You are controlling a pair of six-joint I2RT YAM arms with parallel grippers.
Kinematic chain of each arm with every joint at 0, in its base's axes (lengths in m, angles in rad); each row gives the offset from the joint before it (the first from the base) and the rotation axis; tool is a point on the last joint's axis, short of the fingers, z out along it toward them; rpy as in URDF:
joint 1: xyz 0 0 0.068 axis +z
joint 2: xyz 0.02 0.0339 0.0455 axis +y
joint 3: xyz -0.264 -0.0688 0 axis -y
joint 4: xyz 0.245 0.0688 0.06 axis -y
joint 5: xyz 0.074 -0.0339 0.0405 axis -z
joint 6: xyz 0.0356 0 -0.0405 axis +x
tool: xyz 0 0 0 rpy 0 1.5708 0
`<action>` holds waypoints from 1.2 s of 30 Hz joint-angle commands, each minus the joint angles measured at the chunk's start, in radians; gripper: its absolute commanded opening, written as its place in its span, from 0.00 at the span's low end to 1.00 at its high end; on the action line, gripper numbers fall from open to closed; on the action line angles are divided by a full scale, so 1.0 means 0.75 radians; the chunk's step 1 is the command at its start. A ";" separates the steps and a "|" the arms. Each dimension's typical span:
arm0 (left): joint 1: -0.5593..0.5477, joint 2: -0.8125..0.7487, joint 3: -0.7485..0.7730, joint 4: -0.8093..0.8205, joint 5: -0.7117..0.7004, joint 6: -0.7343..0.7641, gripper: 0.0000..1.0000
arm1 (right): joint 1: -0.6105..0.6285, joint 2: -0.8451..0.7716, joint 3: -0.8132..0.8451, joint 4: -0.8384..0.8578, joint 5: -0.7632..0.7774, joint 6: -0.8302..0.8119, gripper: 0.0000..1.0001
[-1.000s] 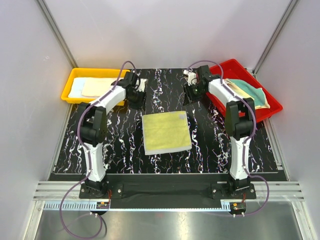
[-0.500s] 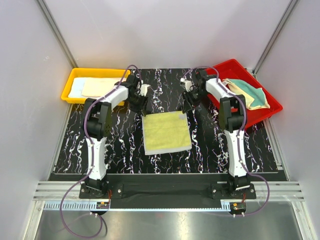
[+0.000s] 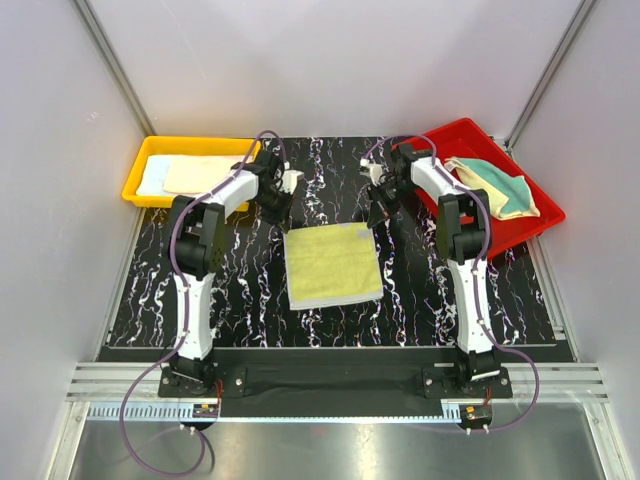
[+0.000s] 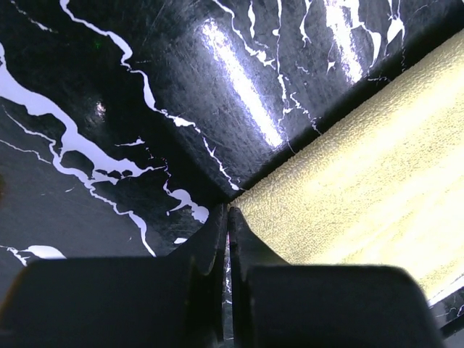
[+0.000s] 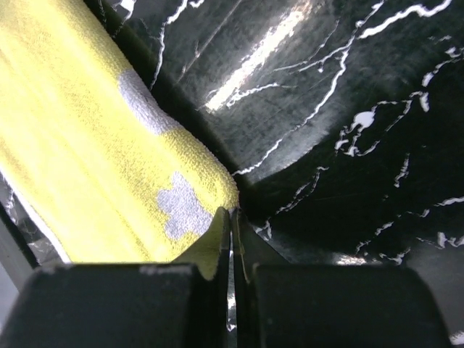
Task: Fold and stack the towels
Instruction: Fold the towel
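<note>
A folded yellow towel (image 3: pixel 333 265) lies flat in the middle of the black marbled table. My left gripper (image 3: pixel 284 221) is down at its far left corner and my right gripper (image 3: pixel 376 218) at its far right corner. In the left wrist view the left gripper (image 4: pixel 228 210) is shut, its tips meeting right at the corner of the yellow towel (image 4: pixel 362 181). The right wrist view shows the right gripper (image 5: pixel 231 210) shut on the rounded corner of that towel (image 5: pixel 87 145), which bears grey patches (image 5: pixel 181 206). How much cloth sits between the tips is hidden.
A yellow tray (image 3: pixel 133 190) at the back left holds a light blue towel (image 3: pixel 153 180) and a cream one (image 3: pixel 200 172). A red tray (image 3: pixel 470 132) at the back right holds a crumpled teal-green towel (image 3: pixel 488 177). Grey walls enclose the table.
Both grippers have come down and inward onto the far corners of the yellow towel and gone from open to shut there. The towel has not moved.
</note>
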 commanded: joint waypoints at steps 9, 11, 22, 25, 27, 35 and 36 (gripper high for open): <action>0.005 -0.029 0.100 0.032 -0.076 -0.008 0.00 | -0.025 -0.146 -0.134 0.197 0.163 0.058 0.00; 0.007 -0.060 0.102 0.036 -0.072 0.008 0.00 | -0.025 -0.187 -0.156 0.259 0.190 0.071 0.00; 0.011 -0.187 0.088 0.052 -0.072 0.024 0.00 | -0.027 -0.377 -0.326 0.494 0.192 0.085 0.00; 0.009 -0.242 0.051 0.066 -0.076 0.034 0.00 | -0.025 -0.461 -0.428 0.588 0.209 0.061 0.00; 0.007 -0.264 0.033 0.064 -0.078 0.034 0.00 | -0.025 -0.498 -0.488 0.619 0.209 0.063 0.00; -0.009 -0.418 -0.112 0.083 -0.100 0.045 0.00 | -0.013 -0.756 -0.814 0.881 0.231 0.097 0.00; -0.011 -0.444 -0.129 0.087 -0.117 0.039 0.00 | -0.007 -0.778 -0.837 0.889 0.241 0.097 0.00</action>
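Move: The yellow towel's two far corners are already in the shut fingers, one in each hand. From the left hand, the towel's middle is about 8 cm back and 9 cm to the right; the yellow bin's middle is some 12 cm ahead and 17 cm to the left. The towel's middle lies roughly 9 cm back and 7 cm to the left of the right hand, with the red bin 8 cm ahead and 20 cm to the right of that hand. All lie nearly level with the hands. Keeping their pinch on the far corners, both hands first draw the towel 2–3 cm forward, then lift, the left to about 9 cm and the right to some 7 cm, easing back a little as they rise. The right also drifts outward nearly 2 cm; its fingertips swing up and forward about 25 degrees, the left's about 15. ##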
